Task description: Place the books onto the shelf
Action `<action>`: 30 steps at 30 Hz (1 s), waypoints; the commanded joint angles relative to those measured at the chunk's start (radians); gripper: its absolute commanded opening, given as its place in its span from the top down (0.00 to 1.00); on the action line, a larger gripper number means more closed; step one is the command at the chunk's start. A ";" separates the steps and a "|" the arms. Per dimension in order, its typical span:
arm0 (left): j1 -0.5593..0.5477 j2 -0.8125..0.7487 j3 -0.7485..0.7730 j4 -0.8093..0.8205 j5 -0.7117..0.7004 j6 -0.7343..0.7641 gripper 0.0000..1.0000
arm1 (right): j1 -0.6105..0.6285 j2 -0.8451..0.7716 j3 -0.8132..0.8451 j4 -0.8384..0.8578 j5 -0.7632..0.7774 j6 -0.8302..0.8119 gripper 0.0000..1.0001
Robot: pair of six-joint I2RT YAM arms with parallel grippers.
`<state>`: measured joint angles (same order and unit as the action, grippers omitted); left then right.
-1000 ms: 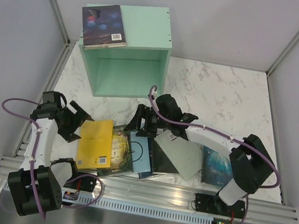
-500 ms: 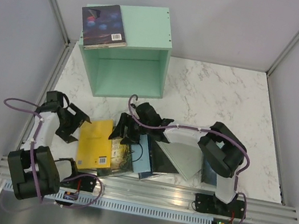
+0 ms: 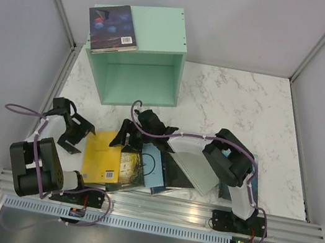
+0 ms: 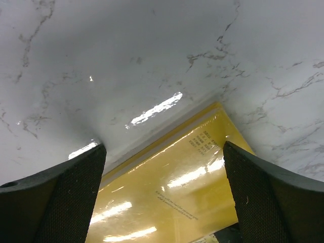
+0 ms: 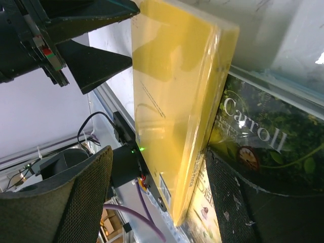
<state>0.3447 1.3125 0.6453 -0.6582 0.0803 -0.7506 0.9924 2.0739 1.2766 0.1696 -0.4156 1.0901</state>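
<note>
Several books lie fanned at the table's front: a yellow one (image 3: 103, 156), a dark one with gold art (image 3: 131, 165), a light blue one (image 3: 153, 169), a black one (image 3: 179, 176) and a pale one (image 3: 197, 165). A dark blue starry book (image 3: 111, 27) lies on top of the mint-green shelf (image 3: 160, 30). My right gripper (image 3: 124, 141) is open and straddles the yellow book's right edge (image 5: 172, 101); one finger (image 5: 238, 202) rests on the dark book (image 5: 273, 147). My left gripper (image 3: 77, 135) is open, with the yellow book's corner (image 4: 172, 192) between its fingers.
The shelf's open side faces the arms. A teal book (image 3: 253, 183) shows partly under the right arm. An aluminium rail (image 3: 154, 205) runs along the front edge, and frame posts stand at both back corners. Grey walls close in the sides.
The right gripper has moved left from the middle books to the yellow book's right edge. The left arm has come down towards the table, and its gripper has stayed by the yellow book.
</note>
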 commanded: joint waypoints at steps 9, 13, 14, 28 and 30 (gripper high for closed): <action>-0.009 0.022 -0.246 0.275 0.168 -0.061 0.00 | 0.043 0.144 -0.039 0.080 0.029 0.085 0.26; -0.010 -0.036 -0.266 0.293 0.222 -0.082 0.01 | 0.046 0.155 -0.040 0.172 0.020 0.134 0.32; -0.010 -0.051 -0.268 0.293 0.226 -0.087 0.01 | 0.046 0.157 -0.034 0.174 0.020 0.143 0.37; -0.010 -0.301 -0.013 0.034 0.306 0.005 0.02 | -0.080 -0.178 -0.112 0.044 0.031 0.013 1.00; -0.010 -0.329 0.025 0.029 0.360 0.004 0.02 | -0.115 -0.257 -0.111 0.018 0.011 0.001 1.00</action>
<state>0.3359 1.0348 0.5892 -0.5854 0.3565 -0.7876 0.9371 1.9766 1.1572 0.2188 -0.4160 1.1603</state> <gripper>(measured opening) 0.983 0.222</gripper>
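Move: The yellow book's middle lies about 7 cm to the right hand's left, 5 cm back and 4 cm below; its right-hand long edge is almost at the open fingers. The green Carroll book, partly beneath it, lies roughly 9 cm back and 4 cm to the right hand's right, and the blue book 12 cm right and 6 cm back, both some 6 cm lower. From the left hand, the yellow book is about 11 cm right, 6 cm back and near level. Leftward about 2.5 cm and slightly down, the right hand slips its fingers over and under the yellow book's raised right edge and shuts them in a pinch, then draws back some 5 cm to the right while rising and edging forward. The left hand, fingers wide open, works right and forward along the book's left side, tilting about 20 degrees so its tips swing forward, then lifts clear. ##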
